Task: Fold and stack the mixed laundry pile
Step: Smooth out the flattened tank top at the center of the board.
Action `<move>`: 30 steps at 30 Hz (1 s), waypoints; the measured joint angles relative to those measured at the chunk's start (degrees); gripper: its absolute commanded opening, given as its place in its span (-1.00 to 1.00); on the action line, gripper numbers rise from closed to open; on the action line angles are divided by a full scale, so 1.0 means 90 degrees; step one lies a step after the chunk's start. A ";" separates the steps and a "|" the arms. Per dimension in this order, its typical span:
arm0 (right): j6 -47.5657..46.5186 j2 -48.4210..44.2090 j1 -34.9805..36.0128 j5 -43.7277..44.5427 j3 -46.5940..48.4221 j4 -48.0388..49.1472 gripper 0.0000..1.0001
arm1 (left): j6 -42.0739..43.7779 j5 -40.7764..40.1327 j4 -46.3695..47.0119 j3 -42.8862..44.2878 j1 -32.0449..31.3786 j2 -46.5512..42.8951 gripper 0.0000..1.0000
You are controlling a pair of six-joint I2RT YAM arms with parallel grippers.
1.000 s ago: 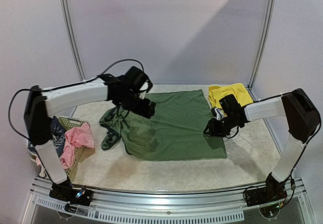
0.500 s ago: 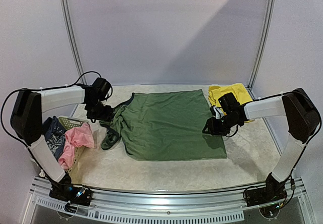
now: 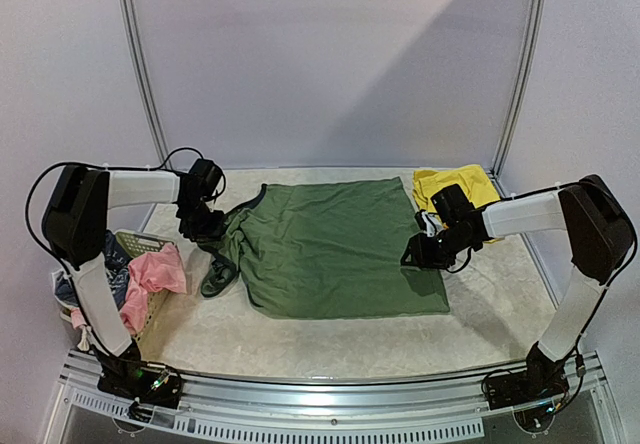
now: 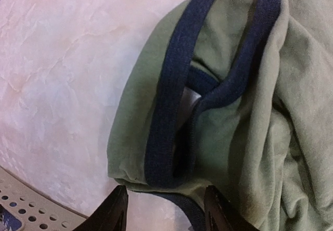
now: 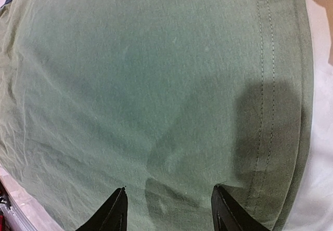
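The olive-green sleeveless top point(image 3: 335, 249) lies spread on the table, its navy-trimmed shoulder straps point(image 4: 171, 111) bunched at the left. My left gripper point(image 3: 205, 227) sits low at that strap end. In the left wrist view its jaws point(image 4: 167, 213) stand apart, with the strap's folded edge between the fingertips. My right gripper point(image 3: 413, 256) hovers over the top's right hem, open, with only flat green cloth point(image 5: 156, 85) under the jaws point(image 5: 169, 205). Yellow shorts point(image 3: 455, 186) lie at the back right. A pink piece point(image 3: 155, 269) and a blue-grey patterned piece point(image 3: 108, 264) sit in the basket.
The pale mesh basket point(image 3: 150, 244) stands at the left edge, its corner point(image 4: 31, 210) close to my left fingers. A dark green loop of cloth point(image 3: 218, 276) lies between basket and top. Walls and frame posts point(image 3: 140, 74) close off the back.
The left arm swung from over the top back to its left end, and the bunched left side lies much as before. The left jaws have narrowed. The right arm barely moved.
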 measured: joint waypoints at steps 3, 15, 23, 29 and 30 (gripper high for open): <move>0.0000 0.0000 0.0012 0.0019 0.0000 0.0002 0.11 | -0.0012 0.0002 0.0041 0.0107 0.0049 0.0044 -0.09; -0.0002 0.0000 0.0041 0.0100 0.0000 0.0002 0.11 | -0.0010 0.0007 -0.0002 0.0602 0.0136 0.0386 -0.21; -0.0005 0.0049 0.0041 0.0112 0.0027 0.0000 0.11 | -0.0056 -0.0066 -0.0138 0.0646 0.0138 0.0576 -0.58; -0.0005 0.0053 0.0041 0.0112 0.0066 -0.0002 0.11 | -0.0058 -0.0083 -0.0197 0.0653 0.0143 0.0736 -1.00; -0.0005 0.0056 0.0041 0.0114 0.0078 -0.0002 0.11 | -0.0061 -0.0083 -0.0214 0.0668 0.0143 0.0736 -1.00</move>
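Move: The navy-trimmed armhole edge at the tank top's left end lies about 2 cm ahead of my left hand, 1 cm to its left and 2 cm below the half-open fingers. The dark looped strap sits some 9 cm back of the hand, roughly level sideways; the laundry basket is about 17 cm left and 12 cm back. From my right hand, that trimmed edge is about 36 cm left and 7 cm ahead. I ease my left hand forward nearly 3 cm, rising a touch, to bring the half-open fingers over the tank top's navy-trimmed edge. Then I draw back about 1 cm while dropping some 2.5 cm and shut the fingers, pinching the trim, with the wrist staying pointed steeply down. ##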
